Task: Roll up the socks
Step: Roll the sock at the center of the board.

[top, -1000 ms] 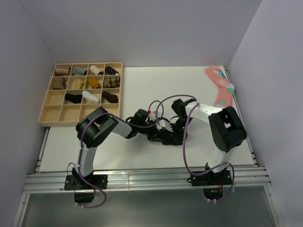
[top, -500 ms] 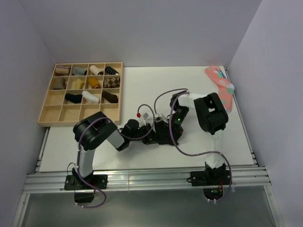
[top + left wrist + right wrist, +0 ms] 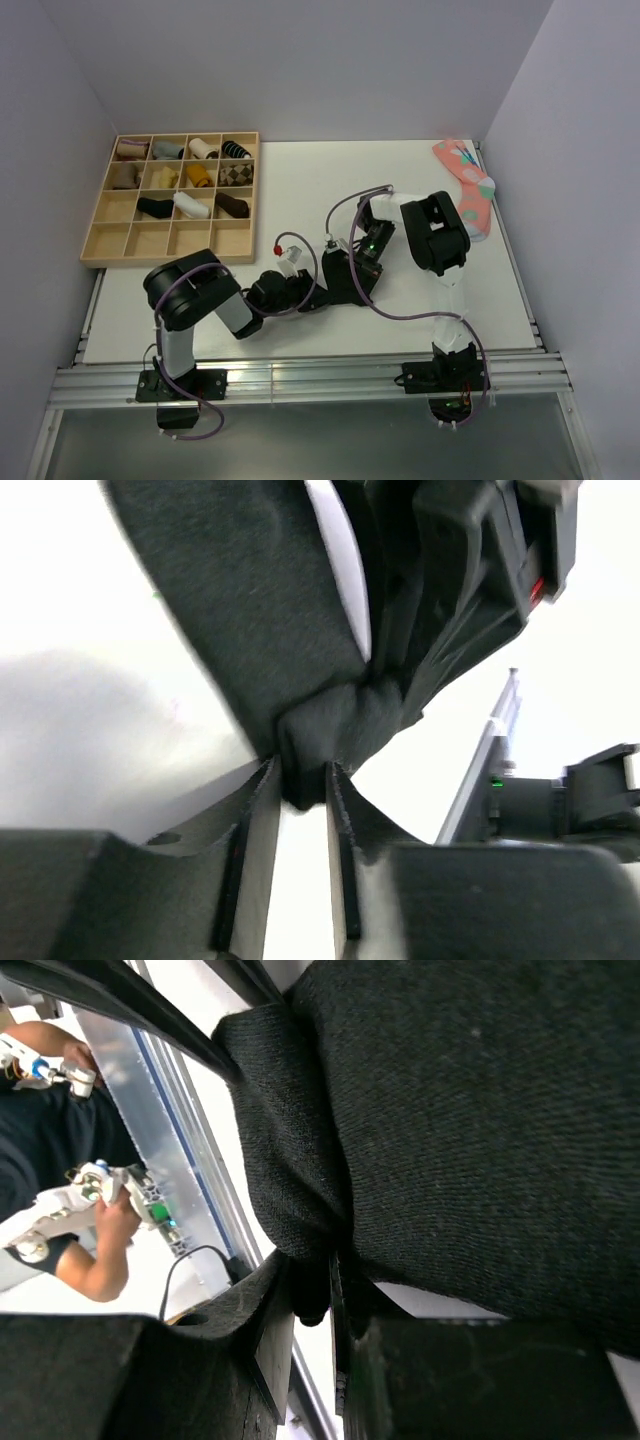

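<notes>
The black sock [image 3: 250,600] lies between my two grippers near the middle of the table. In the left wrist view a bunched fold of it sits between the tips of my left gripper [image 3: 300,777], whose jaws stand a narrow gap apart with the knit touching both. In the right wrist view my right gripper [image 3: 312,1265] is shut on another fold of the sock [image 3: 480,1110], which fills most of that view. From above, the left gripper [image 3: 316,296] and right gripper [image 3: 346,278] nearly meet, and the sock is hard to tell from their black bodies.
A wooden compartment tray [image 3: 100,243] holding several rolled sock bundles stands at the back left. A pink spotted sock [image 3: 470,190] lies at the back right edge. The table's metal rail [image 3: 170,1160] and a person [image 3: 50,1070] beyond it show in the right wrist view.
Both grippers have shifted left together with the sock. The right arm has folded up more steeply, the left wrist has drawn back, and the left jaws have widened a little.
</notes>
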Robot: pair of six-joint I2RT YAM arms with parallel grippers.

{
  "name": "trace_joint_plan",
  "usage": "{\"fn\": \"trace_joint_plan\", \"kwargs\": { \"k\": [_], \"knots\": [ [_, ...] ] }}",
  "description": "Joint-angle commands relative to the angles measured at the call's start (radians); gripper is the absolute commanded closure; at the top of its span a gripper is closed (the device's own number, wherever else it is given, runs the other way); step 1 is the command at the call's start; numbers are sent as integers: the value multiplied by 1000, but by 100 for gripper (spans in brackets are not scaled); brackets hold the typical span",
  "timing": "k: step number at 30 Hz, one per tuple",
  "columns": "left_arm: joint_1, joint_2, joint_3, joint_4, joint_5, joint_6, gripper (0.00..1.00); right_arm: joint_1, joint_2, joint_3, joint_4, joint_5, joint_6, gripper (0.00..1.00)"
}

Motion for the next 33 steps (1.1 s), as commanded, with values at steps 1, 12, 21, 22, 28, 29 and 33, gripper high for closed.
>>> {"fn": "trace_joint_plan", "kwargs": {
  "k": [1,12,21,22,28,29,33],
  "knots": [
    [-42,-69,-74,-77,-172,134,69,-16,34,36,-13,90,52,81],
    [-214,-307,38,-316,-433,482,54,-19,83,79,-76,124,67,81],
    [-233,-243,162,-390,-424,666,49,-19,85,73,-76,145,80,81],
    [-233,-235,165,-384,-416,679,49,-19,85,74,-76,147,81,81],
    [-233,-166,213,-389,-312,726,47,-19,91,80,-74,155,78,82],
    [-233,-148,214,-385,-297,719,47,-19,93,80,-76,153,78,82],
    [-231,-112,205,-355,-269,702,47,-20,100,85,-76,148,78,82]
  ]
}}
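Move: The sock's folded near edge runs off to the right from the left fingertips, its middle about 3 cm right of them and level with them, some 1 cm lower. The sock's flat part reaches out ahead, its middle about 5 cm forward and 3 cm right, 2 cm lower. The right fingertips pinch the same edge about 7 cm right of the left hand. From the right hand, that edge's middle lies about 4 cm to the left. The left hand, its fingers already loosened around the near-left corner of the sock, draws out about 2 cm to the left and slightly back, then rises some 5 cm and swings back right, over the sock towards the right gripper. It then sinks about 3.5 cm with its fingers astride the folded near edge, having rolled roughly 45 degrees about its pointing direction and opened to about half, while the right hand keeps its pinch on the edge almost in place. ##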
